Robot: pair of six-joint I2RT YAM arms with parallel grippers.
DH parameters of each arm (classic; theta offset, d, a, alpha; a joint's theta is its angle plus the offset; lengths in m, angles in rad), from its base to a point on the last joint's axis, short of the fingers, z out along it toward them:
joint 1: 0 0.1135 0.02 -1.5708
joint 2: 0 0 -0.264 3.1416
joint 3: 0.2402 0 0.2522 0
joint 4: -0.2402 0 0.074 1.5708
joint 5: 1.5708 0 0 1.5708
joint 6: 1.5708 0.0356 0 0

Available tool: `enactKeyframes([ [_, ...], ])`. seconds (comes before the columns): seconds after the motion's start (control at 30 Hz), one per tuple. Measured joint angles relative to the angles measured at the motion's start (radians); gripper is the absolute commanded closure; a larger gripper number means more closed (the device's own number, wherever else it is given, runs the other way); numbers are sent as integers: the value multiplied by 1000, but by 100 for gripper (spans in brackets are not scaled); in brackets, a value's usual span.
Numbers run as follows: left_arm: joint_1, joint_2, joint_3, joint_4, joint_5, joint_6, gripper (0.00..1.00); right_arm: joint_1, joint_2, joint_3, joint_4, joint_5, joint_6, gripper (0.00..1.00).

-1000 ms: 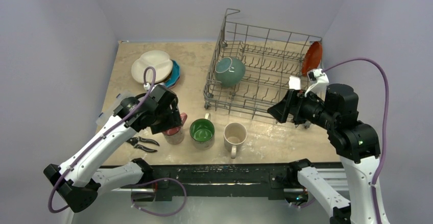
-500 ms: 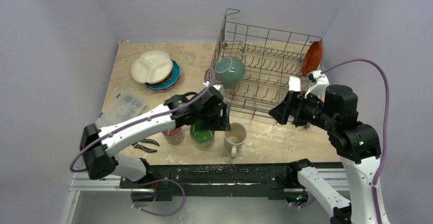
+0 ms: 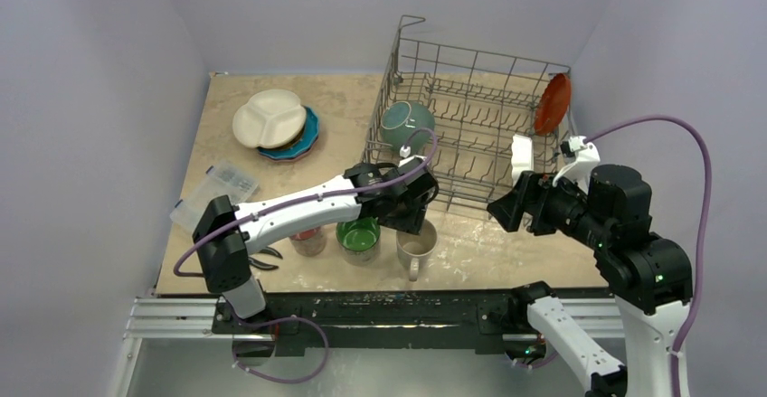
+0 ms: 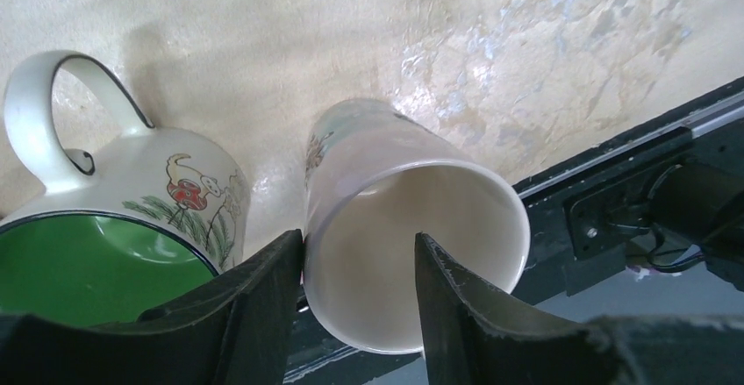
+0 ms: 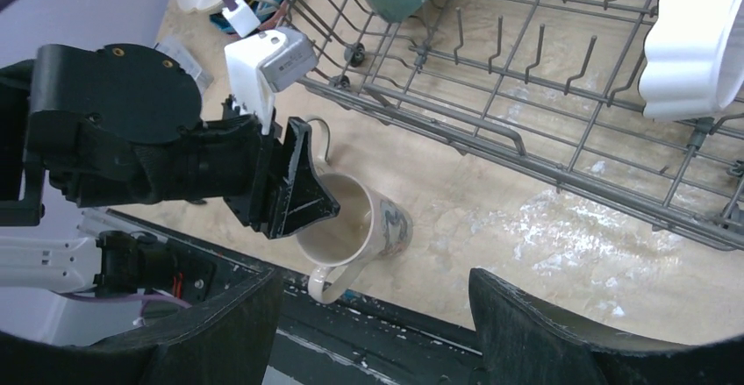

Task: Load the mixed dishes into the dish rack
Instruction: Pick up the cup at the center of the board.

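My left gripper (image 3: 411,223) is open and straddles the left wall of the cream mug (image 3: 417,245), which stands upright near the table's front edge. In the left wrist view one finger (image 4: 263,288) touches the outside of the cream mug (image 4: 368,157), and the other finger (image 4: 456,306) hangs inside, off the wall. The green mug (image 3: 358,236) and the red mug (image 3: 307,240) stand to its left. The dish rack (image 3: 479,53) holds a teal bowl (image 3: 405,126), an orange plate (image 3: 553,103) and a white dish (image 3: 522,160). My right gripper (image 3: 499,207) hovers open and empty in front of the rack.
A white divided plate (image 3: 269,117) lies on a blue plate (image 3: 309,135) at the back left. A clear compartment box (image 3: 213,193) and black-handled pliers (image 3: 260,258) lie at the left. The black rail (image 3: 389,311) runs just below the cream mug.
My left arm swung right from the red mug, past the green mug, and its jaws came down over the cream mug's wall and narrowed. The right arm shifted slightly right.
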Motion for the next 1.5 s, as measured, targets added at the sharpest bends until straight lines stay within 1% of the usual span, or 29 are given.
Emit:
enactKeyframes([
  [0.13, -13, 22, -1, -17, -3, 7, 52, 0, -10, 0, -7, 5, 7, 22],
  [0.33, -17, 35, -20, -13, 2, 7, 57, 0, -24, 0, -19, 6, 19, 22],
  [0.63, -18, 57, -44, -2, 27, 10, 73, 0, -24, -3, -21, 6, 35, 21],
  [0.83, -17, 93, -45, 11, 63, 23, 91, 0, -24, -24, -20, 16, 50, 21],
  [0.97, -18, 93, -45, 7, 65, 32, 99, 0, -24, -43, -19, 16, 63, 20],
  [1.13, -18, 92, -29, -21, 71, 49, 100, 1, -23, -44, 6, 16, 79, 20],
  [1.3, -16, 65, 69, -108, 79, 76, 100, 1, -18, -49, 47, 6, 95, 20],
  [1.4, -7, -2, 113, -108, 87, 76, 100, 1, -4, -61, 81, -31, 110, 20],
  [1.5, 18, -116, 120, -100, 95, 64, 100, 1, 28, -70, 125, -85, 129, 19],
])
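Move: The left hand, half open, hovers over the near-left rim area of the beige cup, whose middle lies about 3 cm back, 3 cm right and 7 cm below. The green cup stands 12 cm left of it and 1 cm farther out, the red cup another 11 cm left. The dish rack's middle is some 21 cm ahead of this hand, 17 cm right. From the right hand the beige cup lies about 17 cm left, roughly level, 25 cm below. Left hand sinks about 5 cm, pinches the beige cup's left wall, lifts some 12 cm; right edges nearer. ##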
